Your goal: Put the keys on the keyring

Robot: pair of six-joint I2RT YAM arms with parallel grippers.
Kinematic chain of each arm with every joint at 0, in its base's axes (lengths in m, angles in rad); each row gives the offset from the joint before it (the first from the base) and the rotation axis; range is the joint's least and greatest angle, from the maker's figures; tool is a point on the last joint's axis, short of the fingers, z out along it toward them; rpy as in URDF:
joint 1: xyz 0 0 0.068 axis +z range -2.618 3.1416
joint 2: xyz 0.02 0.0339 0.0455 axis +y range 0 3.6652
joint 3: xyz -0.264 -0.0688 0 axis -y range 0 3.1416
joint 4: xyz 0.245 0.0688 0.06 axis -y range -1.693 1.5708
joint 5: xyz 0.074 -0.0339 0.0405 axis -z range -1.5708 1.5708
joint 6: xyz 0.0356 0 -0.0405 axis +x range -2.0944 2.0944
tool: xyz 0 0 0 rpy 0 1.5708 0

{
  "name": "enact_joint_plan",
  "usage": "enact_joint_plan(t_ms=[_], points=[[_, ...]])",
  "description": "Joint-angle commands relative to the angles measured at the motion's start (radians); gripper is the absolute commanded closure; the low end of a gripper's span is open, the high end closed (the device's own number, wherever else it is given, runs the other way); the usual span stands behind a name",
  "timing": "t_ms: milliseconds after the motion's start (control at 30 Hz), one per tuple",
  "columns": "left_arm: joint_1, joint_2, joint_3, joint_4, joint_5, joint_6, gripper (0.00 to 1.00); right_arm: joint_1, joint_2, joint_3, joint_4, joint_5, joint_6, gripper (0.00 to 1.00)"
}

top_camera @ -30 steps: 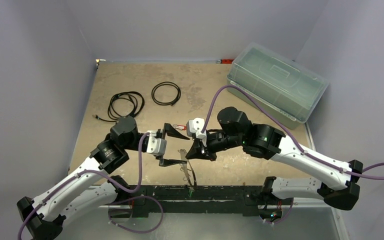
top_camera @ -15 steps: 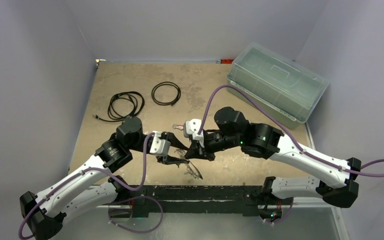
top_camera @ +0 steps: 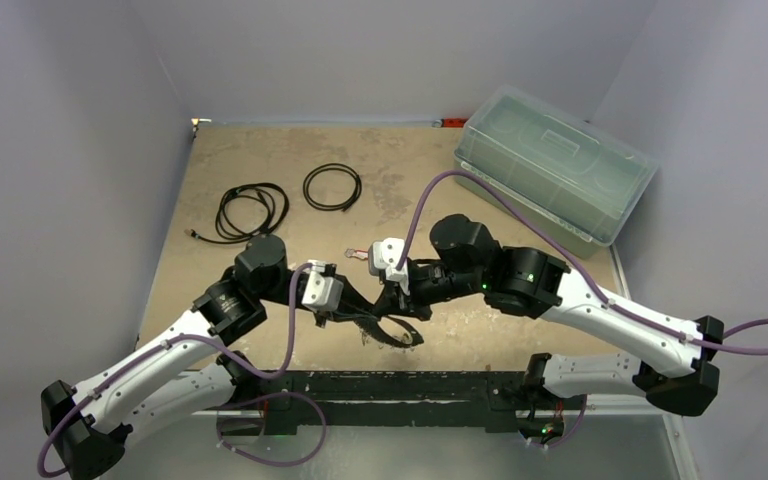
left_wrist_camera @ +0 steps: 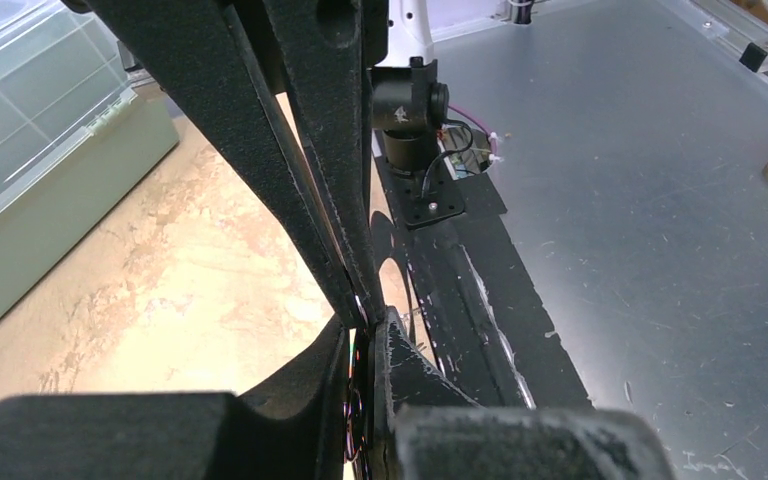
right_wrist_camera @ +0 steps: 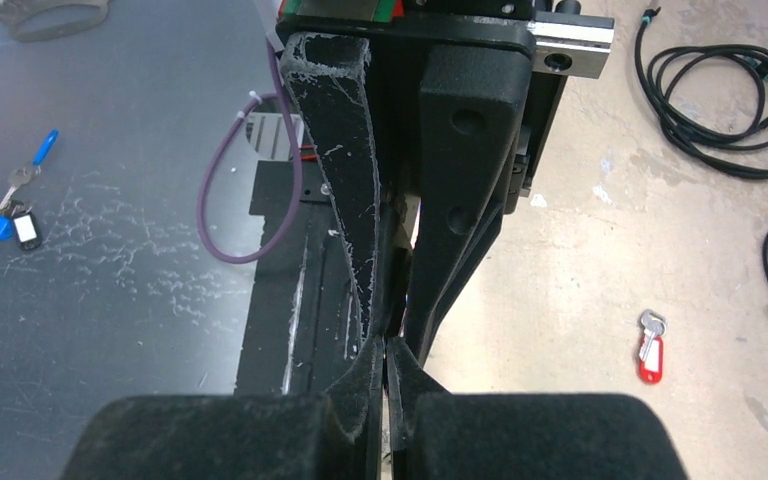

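Observation:
My two grippers meet tip to tip over the table's near edge. In the left wrist view my left gripper (left_wrist_camera: 370,325) is shut, with a thin shiny loop, the keyring (left_wrist_camera: 360,400), pinched edge-on between its pads. My right gripper (right_wrist_camera: 385,345) is shut on the same thin piece, which is barely visible. In the top view the left gripper (top_camera: 372,326) and the right gripper (top_camera: 392,316) touch and hide the keyring. One red-headed key (right_wrist_camera: 649,349) lies loose on the table, and it also shows in the top view (top_camera: 358,254). No other keys show on the table.
Two black cable coils (top_camera: 332,186) (top_camera: 251,210) lie at the back left. A clear lidded box (top_camera: 555,165) stands at the back right. A black mounting rail (top_camera: 400,385) runs along the near edge. A bunch of blue-tagged keys (right_wrist_camera: 0,215) lies on the grey floor beyond it.
My left gripper was open beside the hanging keyring. It swung right and toward the near edge and shut on it. The right gripper shifted slightly left and kept its hold.

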Motion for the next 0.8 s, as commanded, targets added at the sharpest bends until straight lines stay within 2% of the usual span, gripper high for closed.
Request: enact_joint_plan(t_ms=[0, 100, 267, 433, 600, 767], points=[[-0.005, 0.005, 0.02, 0.049, -0.09, -0.017, 1.0, 0.005, -0.027, 0.037, 0.07, 0.029, 0.004, 1.0], [-0.004, 0.009, 0.031, 0.048, -0.125, -0.025, 1.0, 0.005, -0.055, 0.022, 0.098, 0.051, 0.011, 0.96], [-0.005, -0.005, 0.034, 0.017, -0.157, -0.01, 1.0, 0.005, -0.139, -0.015, 0.168, 0.068, 0.021, 0.63], [-0.004, -0.04, 0.027, 0.016, -0.182, 0.02, 1.0, 0.004, -0.257, -0.085, 0.287, 0.105, 0.036, 0.45], [-0.005, -0.093, 0.01, 0.016, -0.18, 0.097, 1.0, 0.004, -0.336, -0.162, 0.379, 0.174, 0.054, 0.4], [-0.004, -0.169, -0.006, 0.028, -0.175, 0.16, 1.0, 0.004, -0.296, -0.186, 0.36, 0.172, 0.06, 0.43]])
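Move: Both closed grippers meet at the flat metal keyring, their tips within a couple of centimetres of each other. The keyring's middle hangs about 3 cm to the right of the left hand, roughly 4 cm below and 2 cm back; from the right hand it is about 3 cm right, 2 cm back and 5 cm below. The red-tagged key lies on the table some 22 cm ahead and 5 cm left of either hand, roughly 26 cm below. Keep the left gripper shut on the keyring and ease it forward about 2.5 cm, swinging some 10 degrees counter-clockwise, then lift slightly and draw left. Meanwhile open the right gripper to let go of the keyring, and pull it mostly up, about 10 cm, and some 5 cm right, away from the left tips, tilting its fingers up towards level. ##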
